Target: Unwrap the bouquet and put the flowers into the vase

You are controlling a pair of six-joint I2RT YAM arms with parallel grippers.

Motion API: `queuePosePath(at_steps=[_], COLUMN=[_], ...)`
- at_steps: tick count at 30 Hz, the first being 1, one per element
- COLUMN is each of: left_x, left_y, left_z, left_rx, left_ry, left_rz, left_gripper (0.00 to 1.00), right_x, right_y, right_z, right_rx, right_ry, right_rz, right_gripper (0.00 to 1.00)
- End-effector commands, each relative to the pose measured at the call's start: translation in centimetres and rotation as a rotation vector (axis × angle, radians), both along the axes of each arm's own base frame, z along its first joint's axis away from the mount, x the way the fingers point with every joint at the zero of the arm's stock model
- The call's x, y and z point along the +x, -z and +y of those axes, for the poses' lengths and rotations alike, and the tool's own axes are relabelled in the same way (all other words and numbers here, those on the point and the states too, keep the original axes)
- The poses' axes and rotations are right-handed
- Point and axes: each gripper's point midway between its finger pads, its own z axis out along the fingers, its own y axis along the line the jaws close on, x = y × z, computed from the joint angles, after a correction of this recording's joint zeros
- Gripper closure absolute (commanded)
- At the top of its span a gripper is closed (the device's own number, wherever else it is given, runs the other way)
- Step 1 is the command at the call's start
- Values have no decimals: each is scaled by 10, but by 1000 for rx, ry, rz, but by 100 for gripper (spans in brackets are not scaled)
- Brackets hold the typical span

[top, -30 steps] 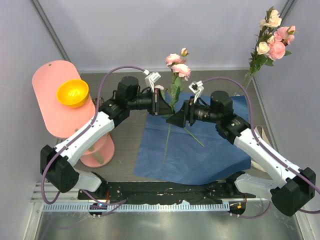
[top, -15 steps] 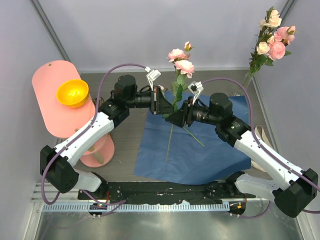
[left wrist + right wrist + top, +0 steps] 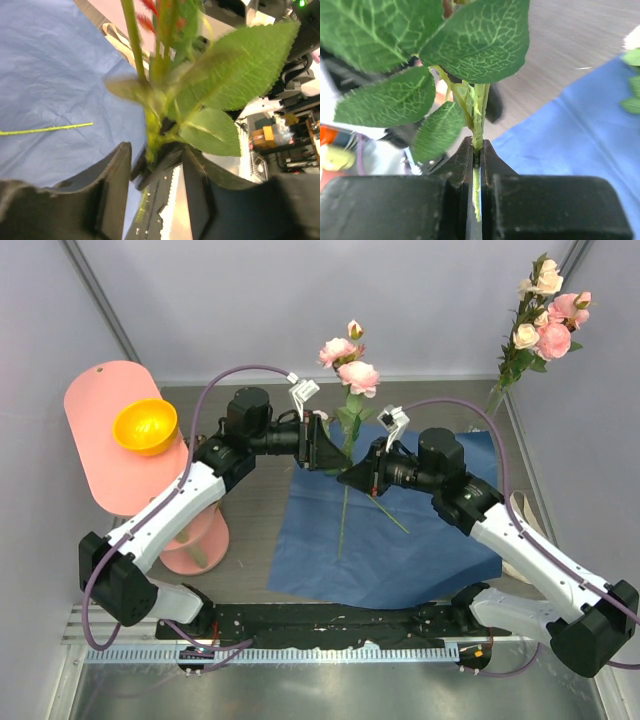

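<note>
A stem of pink flowers (image 3: pixel 358 373) with green leaves stands upright above the unfolded blue paper (image 3: pixel 420 540) of the bouquet. My right gripper (image 3: pixel 476 145) is shut on its stem (image 3: pixel 479 107) just below the leaves. My left gripper (image 3: pixel 156 150) is beside it on the left at the same height, its jaws apart around the stem and leaves (image 3: pixel 215 132). In the top view the two grippers, left (image 3: pixel 325 452) and right (image 3: pixel 350 478), nearly touch. A bare green stem (image 3: pixel 392 516) lies on the paper. The clear vase (image 3: pixel 494 400) at the back right holds several pink and cream roses (image 3: pixel 545 315).
A pink board (image 3: pixel 115 440) with an orange bowl (image 3: pixel 145 426) on it stands at the left. A cream ribbon (image 3: pixel 518 508) lies by the paper's right edge, partly under my right arm. Grey walls close the back and sides.
My right gripper has closed on the flower stem and my left gripper has opened off it. The flower has shifted slightly to the left.
</note>
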Motion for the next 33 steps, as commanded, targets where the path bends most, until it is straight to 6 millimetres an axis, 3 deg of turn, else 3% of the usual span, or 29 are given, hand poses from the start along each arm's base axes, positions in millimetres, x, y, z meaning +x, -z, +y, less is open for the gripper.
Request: queuePosePath(at_steps=[1, 4, 6, 9, 13, 14, 15, 17, 19, 21, 22, 23, 26, 29, 33], left_x=[0, 5, 9, 9, 9, 10, 10, 9, 8, 6, 7, 4, -1, -4, -3], left_y=[-23, -29, -26, -19, 2, 7, 11, 16, 19, 21, 23, 24, 28, 32, 35], left_z=[11, 22, 27, 32, 28, 28, 28, 26, 26, 26, 26, 25, 22, 18, 17], left_rx=[8, 27, 49, 58, 73, 81, 90, 97, 102, 111, 124, 138, 166, 175, 183], left_ry=[-27, -89, -127, -154, -137, -136, -137, -122, -122, -124, -130, -126, -115, -103, -101], left_rz=[-50, -85, -104, -115, -67, -54, -39, -16, -11, -15, -31, -32, -46, -41, -42], left_gripper=[30, 16, 16, 15, 15, 15, 15, 15, 15, 15, 15, 15, 15, 15, 15], right_x=[55, 89, 106, 118, 119, 118, 117, 113, 109, 110, 109, 118, 134, 141, 170], right_y=[-21, -30, -45, -75, -130, -151, -160, -182, -192, -203, -204, -206, -205, -209, -201], right_z=[-47, -104, -147, -189, -263, -277, -304, -328, -357, -370, -386, -385, -408, -418, -412], right_rx=[-89, -146, -172, -212, -275, -250, -250, -206, -225, -196, -211, -194, -173, -138, -104], right_ry=[388, 723, 944, 1125, 1455, 1515, 1601, 1684, 1772, 1792, 1829, 1806, 1798, 1783, 1694], right_rz=[-147, -191, -226, -337, -497, -556, -576, -652, -701, -738, -749, -776, -811, -857, -864], right_gripper=[99, 99, 99, 99, 99, 99, 99, 99, 99, 99, 99, 99, 99, 99, 99])
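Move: The glass vase stands some 26 cm ahead of the right hand, which already pinches the pink roses' stems, and about 36 cm to its right, its middle roughly 18 cm lower. The blossoms already in the vase crowd above it, around 12 cm higher than the hand. The last flower lies on the blue paper, about 10 cm ahead, 5 cm right and 29 cm below the right hand; from the left hand it is 9 cm ahead, 10 cm right, 32 cm down. Sweeping right some 43 cm, and also forward and up by about 16 cm each, the right arm carries the pinched rose stems from the left gripper towards the vase, turning clockwise about 100 degrees so its fingers swing from leftward to forward-right and tip up. The left fingers open fully and let the stems go; that hand eases slightly left, then sinks about 4 cm overall towards the last flower. ##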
